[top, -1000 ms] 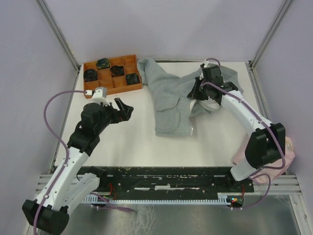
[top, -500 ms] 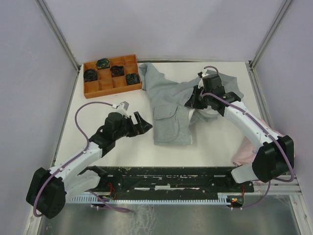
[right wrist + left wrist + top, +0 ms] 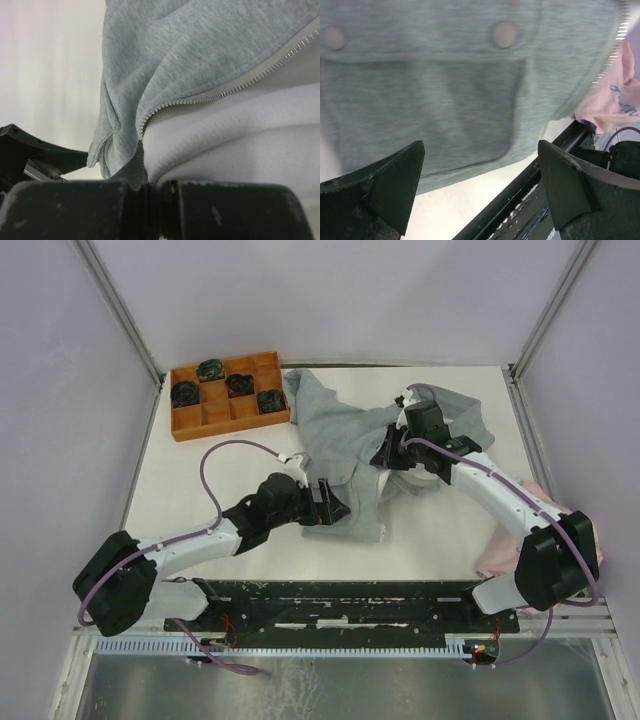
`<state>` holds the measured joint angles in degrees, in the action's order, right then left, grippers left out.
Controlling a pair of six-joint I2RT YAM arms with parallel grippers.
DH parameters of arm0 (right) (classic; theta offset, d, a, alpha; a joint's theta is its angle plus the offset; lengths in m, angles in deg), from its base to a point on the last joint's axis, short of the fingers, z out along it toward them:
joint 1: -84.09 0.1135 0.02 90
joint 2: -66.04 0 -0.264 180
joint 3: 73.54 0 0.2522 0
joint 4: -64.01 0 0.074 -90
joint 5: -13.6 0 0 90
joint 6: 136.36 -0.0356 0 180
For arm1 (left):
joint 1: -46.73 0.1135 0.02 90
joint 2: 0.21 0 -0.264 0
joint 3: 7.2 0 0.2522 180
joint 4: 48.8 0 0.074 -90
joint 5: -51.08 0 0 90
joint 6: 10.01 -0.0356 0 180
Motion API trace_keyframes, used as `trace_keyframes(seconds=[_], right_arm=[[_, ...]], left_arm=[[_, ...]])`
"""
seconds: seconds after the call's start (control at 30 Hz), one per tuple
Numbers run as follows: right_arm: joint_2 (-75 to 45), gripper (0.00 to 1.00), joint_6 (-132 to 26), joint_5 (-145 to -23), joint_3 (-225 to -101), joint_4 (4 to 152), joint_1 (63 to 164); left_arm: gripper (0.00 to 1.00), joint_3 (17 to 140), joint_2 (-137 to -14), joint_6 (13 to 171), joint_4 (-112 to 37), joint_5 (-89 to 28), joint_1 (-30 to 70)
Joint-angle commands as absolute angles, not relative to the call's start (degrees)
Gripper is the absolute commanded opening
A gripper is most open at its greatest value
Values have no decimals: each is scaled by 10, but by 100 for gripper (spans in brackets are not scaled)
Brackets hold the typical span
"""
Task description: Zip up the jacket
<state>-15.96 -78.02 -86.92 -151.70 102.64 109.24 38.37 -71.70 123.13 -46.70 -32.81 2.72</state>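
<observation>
The light grey jacket (image 3: 345,435) lies rumpled on the white table, right of centre, with its white lining showing. My left gripper (image 3: 330,505) is open at the jacket's near hem. In the left wrist view its fingers (image 3: 385,185) stand wide apart just short of a patch pocket (image 3: 445,105) with two round snaps. My right gripper (image 3: 385,455) is shut on the jacket's front edge. In the right wrist view (image 3: 150,187) the grey cloth and white lining are pinched between the jaws, with the zipper teeth (image 3: 210,95) running up from them.
An orange compartment tray (image 3: 190,425) with several dark objects stands at the back left. A pale pink cloth (image 3: 590,545) lies at the right table edge, also showing in the left wrist view (image 3: 612,95). A black rail (image 3: 340,600) runs along the near edge.
My left arm has swung right from the table's left side to the jacket's near hem, staying open. My right gripper has shifted slightly left, still holding the jacket's edge.
</observation>
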Motion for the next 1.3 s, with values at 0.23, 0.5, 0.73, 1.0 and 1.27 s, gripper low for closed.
trace_keyframes(seconds=[0.23,0.5,0.73,1.0,1.27], right_arm=[[-190,3,-777,-905,-1516,978,1110],[-184,5,-773,-905,-1509,982,1110],[-188,17,-760,-904,-1519,1000,1110],[-153,46,-729,-879,-1516,1034,1111],[-101,65,-690,-867,-1532,1090,1110]], left_arm=[[91,481,-815,1165,-481,-446,-46],[75,527,-870,1136,-465,-454,-47],[40,565,-887,1101,-443,-468,-46],[3,619,-823,1028,-341,-563,-14],[3,704,-815,1030,-198,-548,50]])
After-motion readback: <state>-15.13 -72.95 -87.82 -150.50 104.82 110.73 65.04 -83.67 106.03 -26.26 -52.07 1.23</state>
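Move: Ahead and to the right of the open left hand lies the pocket flap, about 4 cm farther out, 5 cm right and 3 cm below; the zip edge runs roughly 9 cm to its right, 1 cm ahead and 2 cm below, and the hem's middle is some 6 cm back, 2 cm right and 5 cm below. The right hand already pinches the zip edge; from it the pocket flap is about 5 cm left, 3 cm back and 5 cm below. Reaching about 5 cm to the right over the jacket front, then edging forward and slightly down, the left hand shuts its fingers on the cloth at the pocket flap's lower edge, then carries this pinch forward, up and back left, rolling its left side up some 20 degrees in all. The right hand sinks about 3 cm, holds there, then opens on the zip edge and eases up and slightly back. ##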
